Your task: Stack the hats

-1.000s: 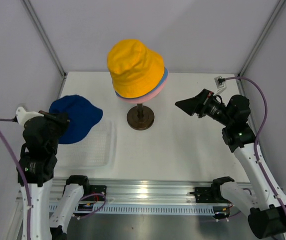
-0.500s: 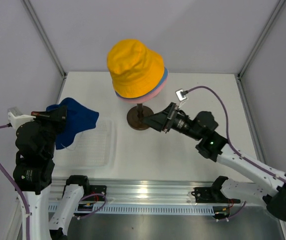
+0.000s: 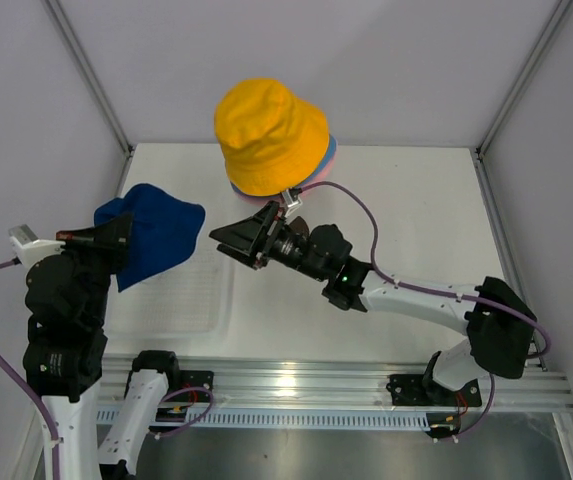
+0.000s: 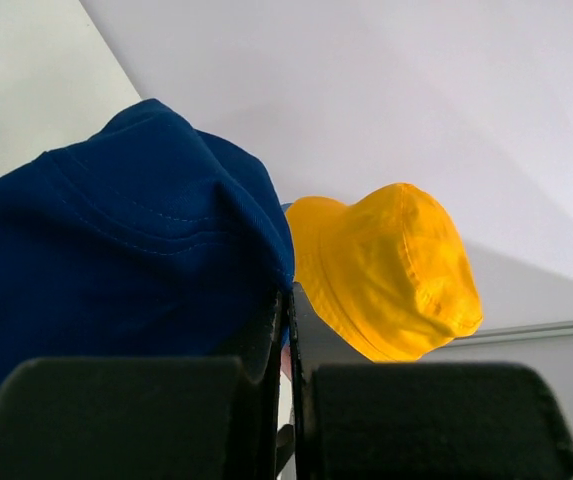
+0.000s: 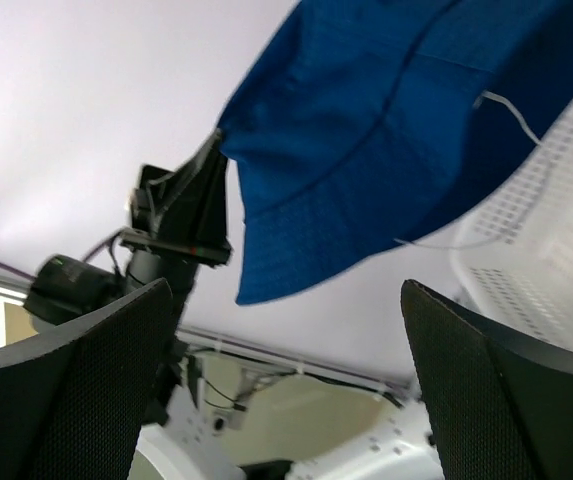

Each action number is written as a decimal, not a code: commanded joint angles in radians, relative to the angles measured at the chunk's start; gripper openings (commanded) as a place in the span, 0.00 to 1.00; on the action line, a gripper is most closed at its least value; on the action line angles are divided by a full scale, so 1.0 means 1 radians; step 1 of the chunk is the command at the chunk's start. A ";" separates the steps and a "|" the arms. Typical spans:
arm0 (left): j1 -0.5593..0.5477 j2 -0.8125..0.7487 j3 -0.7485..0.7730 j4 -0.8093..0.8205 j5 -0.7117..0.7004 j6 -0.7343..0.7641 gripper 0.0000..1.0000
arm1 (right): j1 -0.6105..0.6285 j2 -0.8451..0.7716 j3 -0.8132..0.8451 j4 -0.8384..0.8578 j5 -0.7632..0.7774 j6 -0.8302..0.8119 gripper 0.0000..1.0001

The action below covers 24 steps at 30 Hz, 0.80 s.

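The yellow hat sits on top of the stack at the back, with the pink brim and light blue brim peeking out beneath it. My left gripper is shut on the brim of the dark navy hat, which hangs in the air above the tray's far left. In the left wrist view the navy hat fills the left side and the yellow hat lies beyond. My right gripper stands open, aimed left at the navy hat and a short way from it, with nothing between its fingers.
A clear plastic tray lies on the white table at the front left, below the navy hat; the same tray shows at the right edge of the right wrist view. The right arm stretches across in front of the hat stand and hides its base.
The right arm has swung from the right side leftward across the table, ending in front of the stand near the navy hat. The left gripper has raised the navy hat a little.
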 commanded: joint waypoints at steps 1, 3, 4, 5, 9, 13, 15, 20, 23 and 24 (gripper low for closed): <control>0.006 -0.022 -0.007 0.043 0.021 -0.022 0.01 | 0.044 0.055 0.059 0.211 0.127 0.135 0.99; 0.006 -0.027 -0.021 0.044 0.021 -0.028 0.01 | 0.064 0.103 0.125 0.194 0.127 0.148 0.99; 0.006 -0.028 -0.019 0.046 0.020 -0.026 0.01 | 0.071 0.120 0.154 0.182 0.119 0.148 0.99; 0.006 -0.028 -0.019 0.047 0.020 -0.026 0.01 | 0.077 0.138 0.180 0.165 0.105 0.147 0.99; 0.006 -0.007 0.011 0.055 0.015 0.001 0.01 | 0.107 0.203 0.220 0.133 0.102 0.187 0.99; 0.006 0.007 0.019 0.064 0.014 0.012 0.01 | 0.136 0.227 0.200 0.187 0.115 0.210 0.99; 0.006 0.010 0.021 0.069 0.005 0.023 0.01 | 0.144 0.230 0.196 0.184 0.116 0.210 0.99; 0.006 0.013 0.024 0.069 -0.018 0.041 0.01 | 0.158 0.188 0.210 0.096 0.130 0.127 0.99; 0.006 0.011 0.024 0.066 -0.041 0.046 0.01 | 0.169 0.136 0.217 0.013 0.206 0.041 0.99; 0.006 0.011 0.028 0.066 -0.044 0.046 0.01 | 0.178 0.123 0.213 0.000 0.242 0.026 0.99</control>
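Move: The blue hat hangs from the left fingers, its middle about 2 cm ahead, 6 cm right and 6 cm below that hand. From the open right hand it lies roughly 13 cm to the left, 2 cm ahead and about level. The yellow hat on top of the stack is some 18 cm ahead of the right hand, 9 cm right and 5 cm higher; the white box lies about 7 cm ahead, 17 cm left and 33 cm below. The blue hat's free brim is what the right hand reaches for: it goes about 7 cm left, rising some 2.5 cm at first, then draws back about 3 cm and sinks again, ending slow beside the brim. Its wrist turns only slightly and the fingers stay wide open; the left hand keeps its pinch, nearly still. ##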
